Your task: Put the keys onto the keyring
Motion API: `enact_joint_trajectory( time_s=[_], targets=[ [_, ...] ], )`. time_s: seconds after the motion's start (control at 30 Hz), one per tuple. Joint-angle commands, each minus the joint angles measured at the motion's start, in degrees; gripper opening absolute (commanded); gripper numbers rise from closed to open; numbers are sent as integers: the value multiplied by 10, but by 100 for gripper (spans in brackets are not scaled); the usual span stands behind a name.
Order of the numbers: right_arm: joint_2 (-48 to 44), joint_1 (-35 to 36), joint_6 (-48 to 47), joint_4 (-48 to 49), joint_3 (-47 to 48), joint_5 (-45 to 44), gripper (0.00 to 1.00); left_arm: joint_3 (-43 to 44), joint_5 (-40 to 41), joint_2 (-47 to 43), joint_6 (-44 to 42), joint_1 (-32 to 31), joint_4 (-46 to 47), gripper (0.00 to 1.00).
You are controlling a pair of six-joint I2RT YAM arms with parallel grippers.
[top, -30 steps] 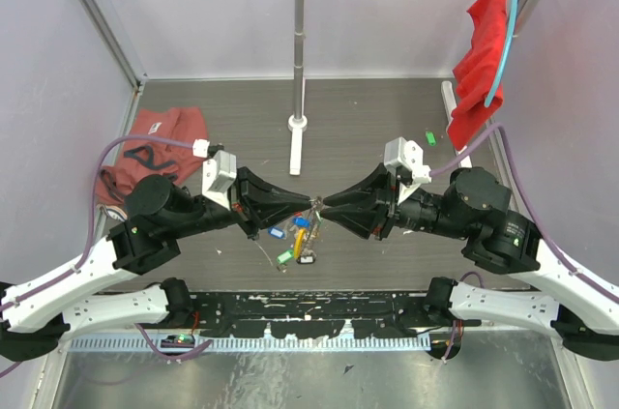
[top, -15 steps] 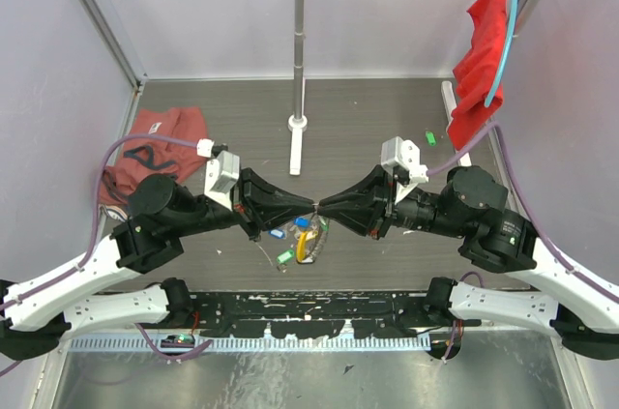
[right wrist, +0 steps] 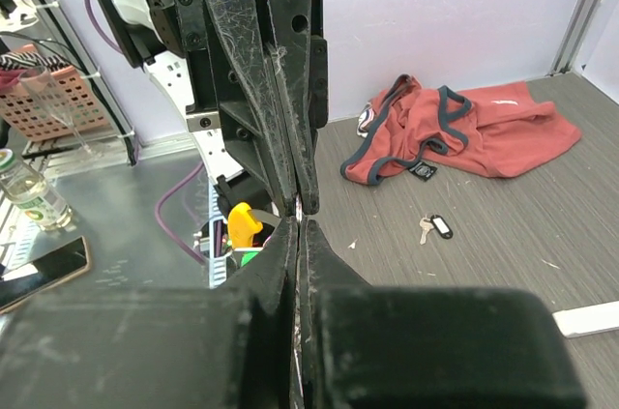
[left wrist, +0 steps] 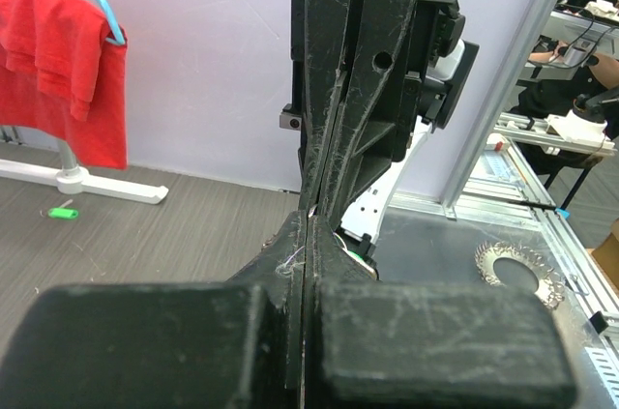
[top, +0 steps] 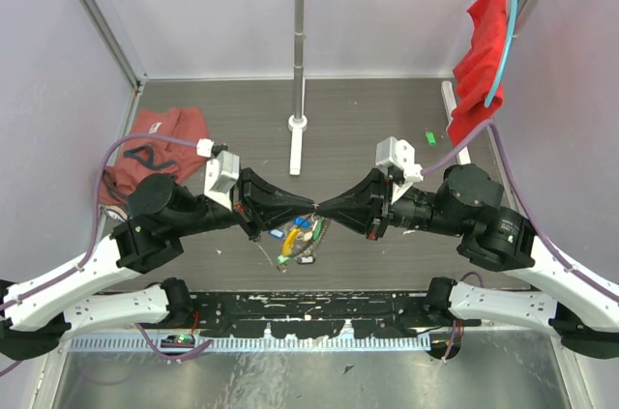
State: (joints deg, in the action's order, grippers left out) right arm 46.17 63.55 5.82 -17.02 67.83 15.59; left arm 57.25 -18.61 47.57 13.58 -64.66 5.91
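Note:
My left gripper (top: 308, 206) and right gripper (top: 325, 208) meet tip to tip above the table, both shut. The keyring hangs just below the tips, its yellow-orange section (top: 290, 241) showing among several keys with blue (top: 278, 232) and green (top: 286, 257) tags. The right wrist view shows the yellow section (right wrist: 242, 225) beside my right gripper (right wrist: 299, 221), with a thin silvery sliver pinched at the tips. My left gripper (left wrist: 308, 225) is pressed shut, and its grip point is hidden. A loose black-tagged key (right wrist: 440, 226) and a green-tagged key (top: 430, 137) lie on the table.
A faded red garment (top: 145, 153) lies at the table's left side. A metal stand (top: 298, 61) rises from its base (top: 297, 124) at the back centre. A red cloth (top: 484, 61) hangs from the rail at the right, above a white foot (left wrist: 97, 182).
My right gripper has closed and slid left until its tips touch the left gripper's. The hanging key bundle has swung slightly. The left arm has barely moved.

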Motion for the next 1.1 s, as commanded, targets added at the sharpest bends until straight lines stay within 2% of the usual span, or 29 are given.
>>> enact_joint_trajectory(
  time_s=[0.0, 0.17, 0.3, 0.63, 0.83, 0.97, 1.07],
  targets=[
    [12, 2, -19, -35, 52, -8, 1, -4, 5, -3, 0, 0, 19, 4],
    [48, 2, -41, -163, 130, -33, 1, -9, 34, -20, -8, 0, -8, 34],
    [79, 2, -42, -257, 185, -77, 1, -8, 74, -35, -28, -1, -54, 47],
    [135, 2, -12, -365, 232, -220, 1, 8, 130, -27, -45, 0, -132, 60],
    [208, -5, 37, -462, 255, -299, 1, 27, 230, -15, -46, 0, -212, 72],
    [245, -69, 44, -495, 231, -275, 1, 42, 312, 3, -34, 5, -269, 80],
    [260, -133, 35, -484, 184, -233, 1, 41, 323, 11, -17, 28, -298, 84]
  ],
)
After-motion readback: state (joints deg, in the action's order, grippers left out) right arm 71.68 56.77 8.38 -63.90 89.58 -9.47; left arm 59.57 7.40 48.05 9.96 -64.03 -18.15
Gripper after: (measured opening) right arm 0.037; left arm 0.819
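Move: My two fingertip pairs meet high over the table, both on the keyring's top; its loop hangs below, its middle about 6 cm under and 1 cm back and left of either hand. From my left hand, some 42 cm down, the loose tagged keys lie: a blue tag 18 cm ahead and 3 cm left, another blue one 15 cm ahead and 9 cm left, a green one 8 cm ahead and 7 cm left, the black-and-white one 8 cm ahead and 2 cm left. I open my left fingers wide and let go of the keyring, easing off to the left, then sinking and reaching forward about 8 cm each way, tips swinging forward and down. My right hand keeps its pinch and carries the keyring down some 14 cm, forward 10 and a little right, tipping its fingers steeply towards the table and turning clockwise. ##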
